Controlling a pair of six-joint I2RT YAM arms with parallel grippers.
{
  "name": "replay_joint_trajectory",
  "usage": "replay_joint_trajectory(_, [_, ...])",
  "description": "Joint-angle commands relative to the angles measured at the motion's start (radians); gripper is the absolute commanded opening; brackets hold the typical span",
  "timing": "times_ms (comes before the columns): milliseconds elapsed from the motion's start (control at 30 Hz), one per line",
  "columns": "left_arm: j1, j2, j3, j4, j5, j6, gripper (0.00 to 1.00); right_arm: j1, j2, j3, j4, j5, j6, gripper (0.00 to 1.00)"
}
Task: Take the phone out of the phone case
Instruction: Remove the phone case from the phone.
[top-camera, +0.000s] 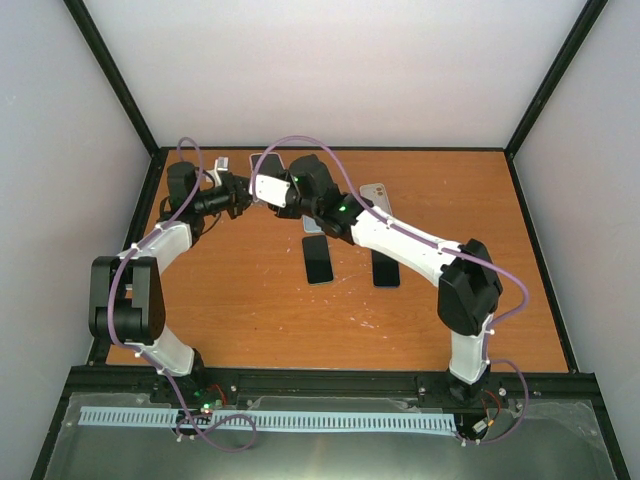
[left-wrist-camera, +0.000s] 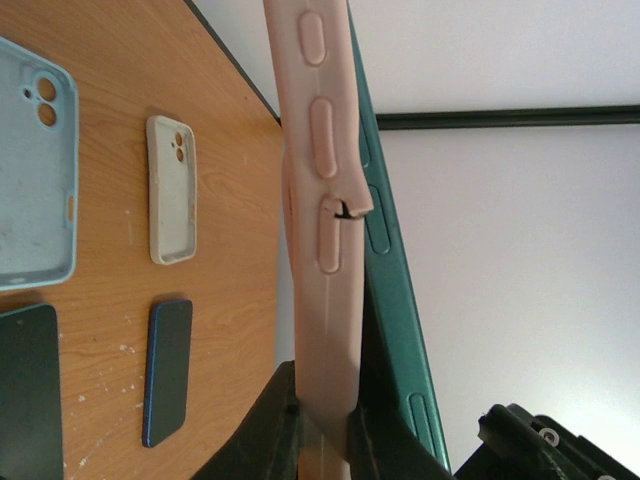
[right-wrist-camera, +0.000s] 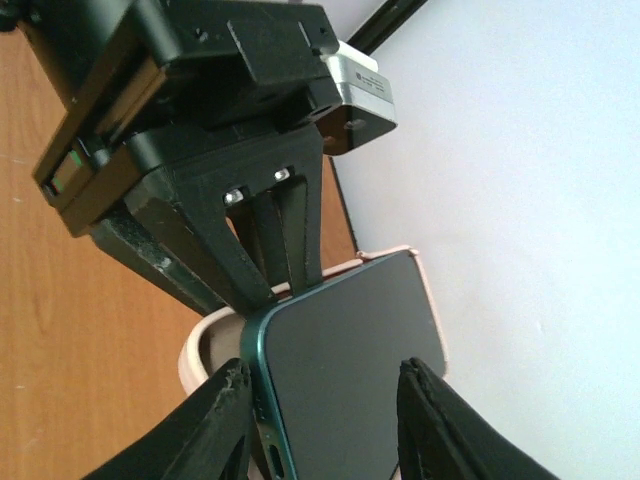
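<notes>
Both arms meet above the table's far left, where the pink phone case (top-camera: 266, 186) is held up between them. My left gripper (left-wrist-camera: 325, 432) is shut on the case (left-wrist-camera: 322, 200), clamping its edge. The teal phone (left-wrist-camera: 388, 270) stands partly peeled away from the case along that edge. In the right wrist view the phone (right-wrist-camera: 350, 340) shows its dark screen, one corner lifted out of the case rim (right-wrist-camera: 203, 345). My right gripper (right-wrist-camera: 322, 405) straddles the phone's near end with its jaws apart, and its fingers (right-wrist-camera: 225, 420) lie close beside the phone's edges.
On the wooden table lie a light-blue case (left-wrist-camera: 35, 170), a cream case (left-wrist-camera: 172, 190), a blue phone (left-wrist-camera: 167, 370) and a dark phone (left-wrist-camera: 28, 390). The top view shows two dark phones (top-camera: 318, 260) (top-camera: 385, 268) mid-table, and black frame posts at the back corners.
</notes>
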Motion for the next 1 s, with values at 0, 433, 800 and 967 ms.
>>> replay_joint_trajectory(0, [0.005, -0.019, 0.023, 0.028, 0.019, 0.002, 0.01, 0.009, 0.051, -0.007, 0.090, 0.109, -0.074, 0.38])
replay_joint_trajectory(433, [0.003, -0.016, 0.028, 0.042, 0.019, 0.027, 0.01, 0.010, 0.100, -0.050, 0.228, 0.179, -0.209, 0.26])
replay_joint_trajectory(800, [-0.002, -0.047, 0.039, -0.062, 0.005, 0.184, 0.01, -0.010, 0.172, 0.082, 0.247, 0.194, -0.169, 0.05])
replay_joint_trajectory(967, [0.013, -0.047, 0.036, -0.190, -0.083, 0.330, 0.01, -0.013, 0.125, 0.198, 0.118, 0.127, -0.006, 0.03])
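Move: The right hand, fingers part open, is just short of the teal phone, whose middle lies some 7 cm ahead, 3 cm to its left and 2 cm lower, still partly in the pink case. On the table about 27 cm below that hand lie the blue case, some 9 cm right and 1 cm back, and a black phone, 10 cm right and 13 cm back. From the left hand, gripping the pink case's edge, the teal phone's middle is about 5 cm ahead and 4 cm right. Forward, down and a little left, the right hand reaches about 5 cm in to the teal phone's exposed near end, its wrist turning some 10 degrees, and closes its fingers to pinch the phone by its edge; it then eases up about 1 cm. The left hand keeps its grip on the pink case and shifts some 2–3 cm down, left and forward, tilting slightly. ##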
